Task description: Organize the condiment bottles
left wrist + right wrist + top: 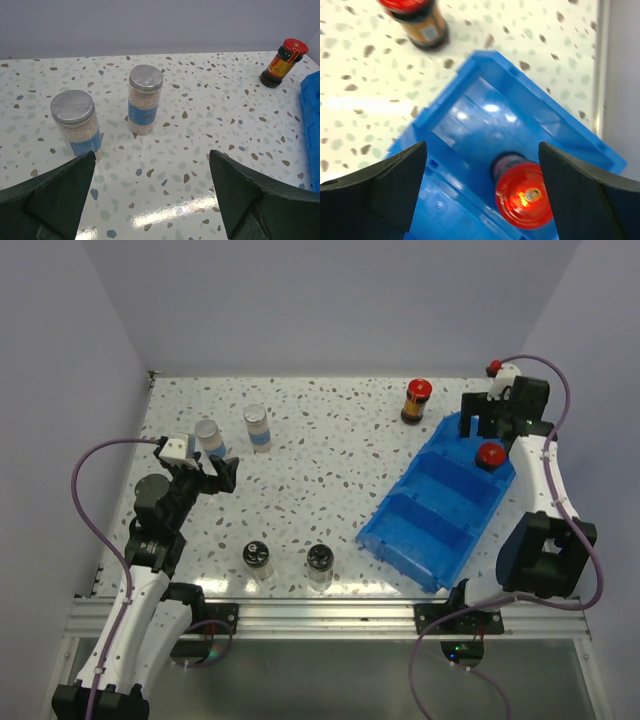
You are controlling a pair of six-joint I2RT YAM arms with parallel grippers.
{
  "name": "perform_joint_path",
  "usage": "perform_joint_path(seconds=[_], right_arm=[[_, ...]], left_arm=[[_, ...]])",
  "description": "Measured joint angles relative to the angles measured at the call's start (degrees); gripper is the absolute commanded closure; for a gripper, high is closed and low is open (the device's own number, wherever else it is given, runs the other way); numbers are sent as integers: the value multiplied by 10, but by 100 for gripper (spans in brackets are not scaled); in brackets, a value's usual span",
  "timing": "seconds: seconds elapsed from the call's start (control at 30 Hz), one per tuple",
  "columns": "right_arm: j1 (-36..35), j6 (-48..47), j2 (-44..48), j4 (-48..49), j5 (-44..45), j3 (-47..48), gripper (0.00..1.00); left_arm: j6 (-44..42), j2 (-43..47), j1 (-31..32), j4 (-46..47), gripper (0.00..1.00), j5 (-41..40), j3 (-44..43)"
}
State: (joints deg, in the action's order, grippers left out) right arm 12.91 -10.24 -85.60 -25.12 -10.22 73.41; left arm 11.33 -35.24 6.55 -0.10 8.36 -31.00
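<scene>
One dark red-capped bottle (489,455) (522,192) stands in the far compartment of the blue bin (430,510) (465,125). My right gripper (482,425) (482,185) hangs open just above it, fingers wide on either side and not touching. The other red-capped bottle (417,400) (417,20) (284,62) stands on the table beyond the bin. Two silver-capped, blue-labelled jars (207,435) (257,427) (75,122) (145,100) stand at the far left. My left gripper (212,478) (152,195) is open and holds nothing, just short of them. Two black-lidded jars (258,558) (320,560) stand near the front edge.
The bin lies at an angle on the right half of the table, with three compartments; its corner (312,120) shows at the right of the left wrist view. Walls close the table at the back and on both sides. A metal rail (330,615) runs along the front.
</scene>
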Motion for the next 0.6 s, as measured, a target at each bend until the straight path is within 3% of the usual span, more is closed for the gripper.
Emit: perform_joint_path(seconds=[0.2,0.37,0.6], right_arm=[[-88,7,-25,4,-17,56,4],[-158,39,-139,3,-10,156,1],[-195,107,-296,-23,82,288,1]], left_arm=[[0,-4,0,0,0,2,0],[0,-10,0,0,0,3,0],[-1,-16,0,0,0,2,0]])
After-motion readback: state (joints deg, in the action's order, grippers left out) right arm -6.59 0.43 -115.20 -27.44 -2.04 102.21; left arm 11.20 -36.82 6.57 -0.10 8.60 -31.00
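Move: The remaining red-lidded bottle stands on the table about 17 cm ahead of the empty right hand and 11 cm to its left, its middle some 10 cm lower. The red-lidded bottle already in the tray is about 3 cm behind the right hand, 4 cm to its right and 11 cm down; the blue tray's middle is roughly 12 cm back and 5 cm left, 14 cm below. From the idle left hand, the remaining bottle is some 29 cm ahead, 40 cm right and 15 cm lower. The right hand, still wide open and empty, leaves the bottle in the tray and sweeps about 14 cm left and 12 cm forward towards the remaining red-lidded bottle, rising a couple of centimetres at first, mostly leftward. From the middle of the reach the path bends forward and sinks about 6 cm from its high point, the wrist swinging some 15 degrees counter-clockwise and then partly back, until the fingers come close behind the red lid, which lies a little to their right. ##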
